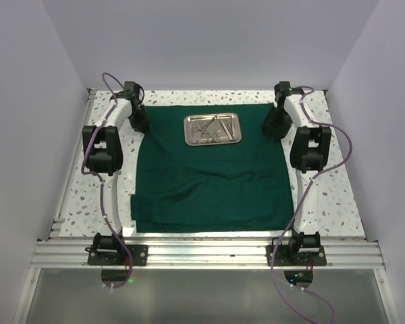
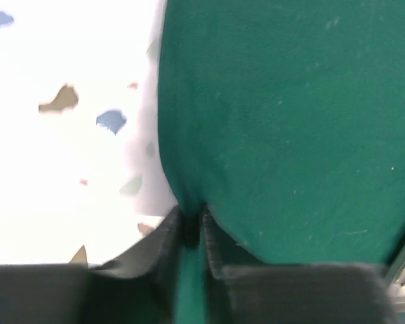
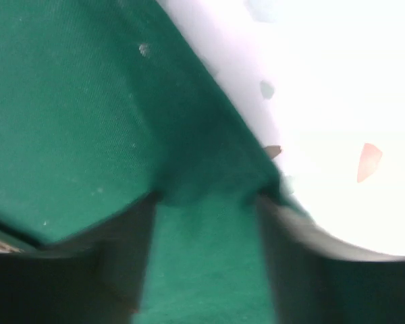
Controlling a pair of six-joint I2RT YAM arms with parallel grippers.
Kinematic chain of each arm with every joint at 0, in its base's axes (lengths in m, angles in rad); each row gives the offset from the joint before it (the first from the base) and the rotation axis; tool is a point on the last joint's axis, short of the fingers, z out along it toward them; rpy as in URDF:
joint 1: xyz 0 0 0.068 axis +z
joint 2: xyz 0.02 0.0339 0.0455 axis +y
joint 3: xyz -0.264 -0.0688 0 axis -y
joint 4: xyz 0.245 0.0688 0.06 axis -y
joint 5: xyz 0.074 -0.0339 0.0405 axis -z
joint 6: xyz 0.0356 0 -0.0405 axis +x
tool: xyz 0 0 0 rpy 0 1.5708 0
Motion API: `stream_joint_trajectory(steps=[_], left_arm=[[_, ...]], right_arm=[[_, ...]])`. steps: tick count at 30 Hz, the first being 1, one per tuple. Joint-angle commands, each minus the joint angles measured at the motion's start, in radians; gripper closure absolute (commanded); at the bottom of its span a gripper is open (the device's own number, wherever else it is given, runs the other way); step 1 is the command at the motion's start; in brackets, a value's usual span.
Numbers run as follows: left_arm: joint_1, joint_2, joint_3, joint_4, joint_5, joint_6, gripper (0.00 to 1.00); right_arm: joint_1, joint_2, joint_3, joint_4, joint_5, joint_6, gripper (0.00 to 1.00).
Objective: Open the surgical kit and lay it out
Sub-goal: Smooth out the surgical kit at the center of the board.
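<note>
The dark green cloth (image 1: 209, 182) of the surgical kit lies spread on the table, with the shiny steel tray (image 1: 213, 129) near its far edge. Slim silver instruments (image 1: 208, 128) lie in the tray. My left gripper (image 1: 140, 125) is down at the cloth's far left corner. In the left wrist view its fingertips (image 2: 191, 219) are pinched together on the cloth (image 2: 283, 121) edge. My right gripper (image 1: 275, 128) is at the far right corner. Its jaws (image 3: 206, 196) stand wide apart astride the cloth (image 3: 67, 115), whose edge runs by the right finger.
The speckled white table (image 1: 324, 196) shows on both sides of the cloth. White walls enclose it on three sides. An aluminium rail (image 1: 209, 255) with both arm bases runs along the near edge. The cloth's near half has shallow folds.
</note>
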Motion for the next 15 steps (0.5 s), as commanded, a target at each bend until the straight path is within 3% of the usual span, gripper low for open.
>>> stream_joint_trajectory(steps=[1, 2, 3, 5, 10, 15], left_arm=[[0.011, 0.078, 0.071, 0.007, 0.013, 0.03, 0.85], [0.014, 0.099, 0.085, 0.004, 0.017, 0.028, 1.0], [0.019, 0.112, 0.1, -0.001, 0.017, 0.025, 1.0], [0.025, 0.141, 0.148, 0.001, 0.019, 0.025, 1.0], [0.077, 0.187, 0.246, 0.036, 0.0, -0.002, 1.0], [0.115, 0.243, 0.391, 0.134, 0.008, -0.053, 1.0]], right_arm=[[-0.003, 0.048, 0.078, -0.036, 0.01, 0.008, 0.51], [-0.003, 0.056, 0.079, -0.017, 0.0, 0.012, 0.62], [-0.003, 0.073, 0.082, -0.011, -0.004, 0.014, 0.79], [-0.003, 0.098, 0.11, -0.006, -0.005, 0.025, 0.99], [-0.006, 0.18, 0.223, 0.006, 0.009, 0.069, 1.0], [-0.023, 0.191, 0.227, 0.122, 0.007, 0.124, 1.0]])
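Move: The green cloth's left edge is right between the left fingertips, about 1 cm below the left hand. The cloth's far left corner is some 12 cm straight ahead and the tray's middle about 32 cm to the right, level with that hand. The cloth's right edge is roughly 3 cm right of the right hand, level fore and aft and 1 cm down. From the right hand, the far right corner is about 13 cm straight ahead, the tray 27 cm left and 1 cm ahead. Finish shutting the left gripper on the cloth's left edge, and close the wider-open right gripper on the cloth just inside its right edge. With both pinches kept low, drag the cloth forward towards the board's far edge: the left hand about 6 cm, easing some 2 cm left late on, the right starting later and going about 4 cm. ##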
